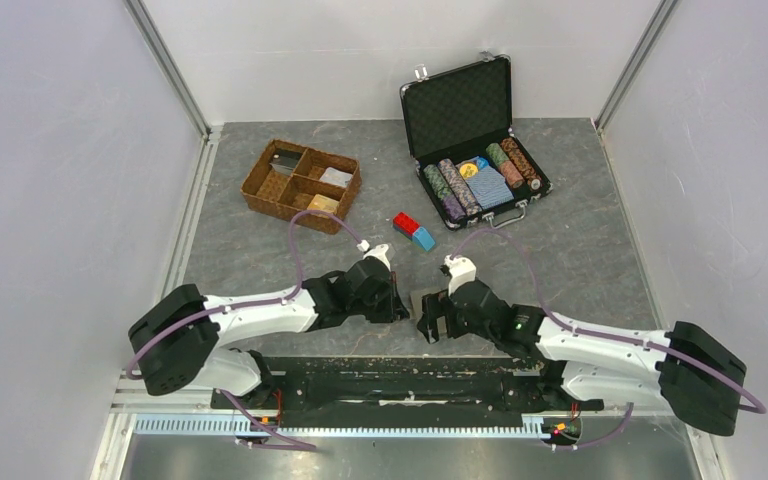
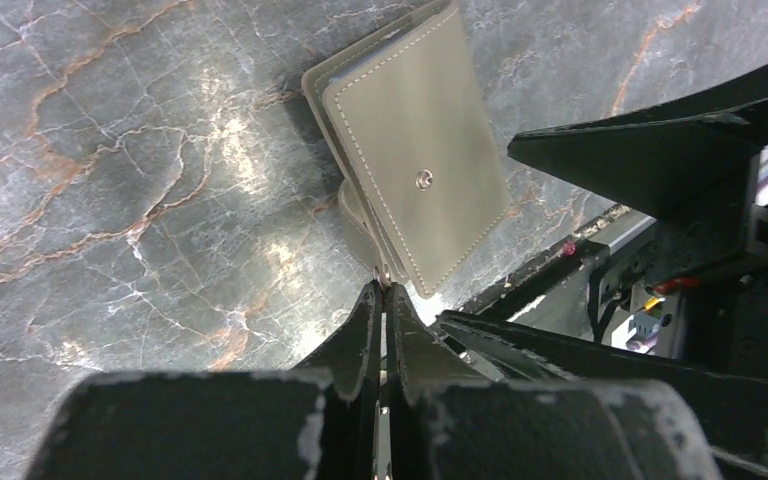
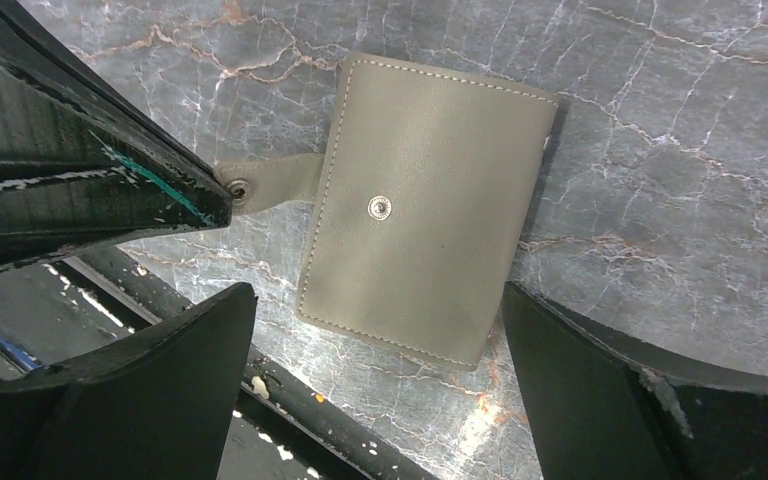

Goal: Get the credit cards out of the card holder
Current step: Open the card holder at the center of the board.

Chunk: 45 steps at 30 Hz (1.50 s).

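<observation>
The card holder [image 3: 430, 200] is a grey-tan wallet lying folded shut on the marble table, with a snap stud on its top face. It also shows in the left wrist view as the card holder [image 2: 415, 160], and from above as a small grey patch [image 1: 421, 300] between the two arms. My left gripper [image 2: 385, 287] is shut on the holder's side tab [image 3: 275, 180]. My right gripper [image 3: 378, 300] is open, with one finger on each side of the holder's near end and neither touching it. The credit cards are hidden inside the closed holder.
The table's front edge and black rail [image 1: 390, 365] lie just in front of the holder. A brown wicker tray [image 1: 300, 180] stands at the back left. An open black chip case [image 1: 475, 130] stands at the back right. Red and blue blocks [image 1: 413, 230] lie mid-table.
</observation>
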Available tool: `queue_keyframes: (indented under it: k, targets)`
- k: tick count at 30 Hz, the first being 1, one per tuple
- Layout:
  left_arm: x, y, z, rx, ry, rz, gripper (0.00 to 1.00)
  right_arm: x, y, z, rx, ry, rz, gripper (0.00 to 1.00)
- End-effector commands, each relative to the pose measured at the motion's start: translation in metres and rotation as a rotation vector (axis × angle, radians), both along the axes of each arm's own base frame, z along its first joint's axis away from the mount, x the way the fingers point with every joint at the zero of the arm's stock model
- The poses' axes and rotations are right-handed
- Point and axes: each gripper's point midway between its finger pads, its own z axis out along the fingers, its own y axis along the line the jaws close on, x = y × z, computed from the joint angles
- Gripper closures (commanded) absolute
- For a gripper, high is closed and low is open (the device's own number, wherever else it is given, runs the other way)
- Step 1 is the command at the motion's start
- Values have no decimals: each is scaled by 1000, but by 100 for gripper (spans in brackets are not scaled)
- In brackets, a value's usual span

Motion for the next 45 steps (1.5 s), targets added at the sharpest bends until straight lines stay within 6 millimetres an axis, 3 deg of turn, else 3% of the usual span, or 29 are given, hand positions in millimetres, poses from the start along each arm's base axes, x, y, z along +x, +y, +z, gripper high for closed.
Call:
queue_keyframes:
  k: [1, 24, 39, 45]
  targets:
    - [4, -7, 19, -80, -35, 2, 98, 9, 10, 13, -8, -61, -17, 3]
    - [2, -19, 34, -174, -26, -6, 98, 8, 10, 5, -132, -136, -63, 3]
    - [-2, -8, 34, -148, -12, 14, 98, 22, -12, 25, -175, -222, -159, 24]
    - [-6, 1, 19, -88, 13, 14, 98, 27, -19, 37, -186, -259, -186, 31]
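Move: The card holder's middle lies about 3 cm ahead of the open right hand, 1 cm to its left and 3 cm below; the strap's snap end, pinched in the left fingers, is about 5 cm to the right hand's left and 1 cm ahead. The red-and-blue blocks sit some 17 cm ahead and 3 cm left. From the left hand the holder is about 5 cm right, 1 cm ahead and 3 cm below. Right hand dips 1 cm, then rises 2 cm forward-right, narrowing and hooking the cover; left lifts the strap. ##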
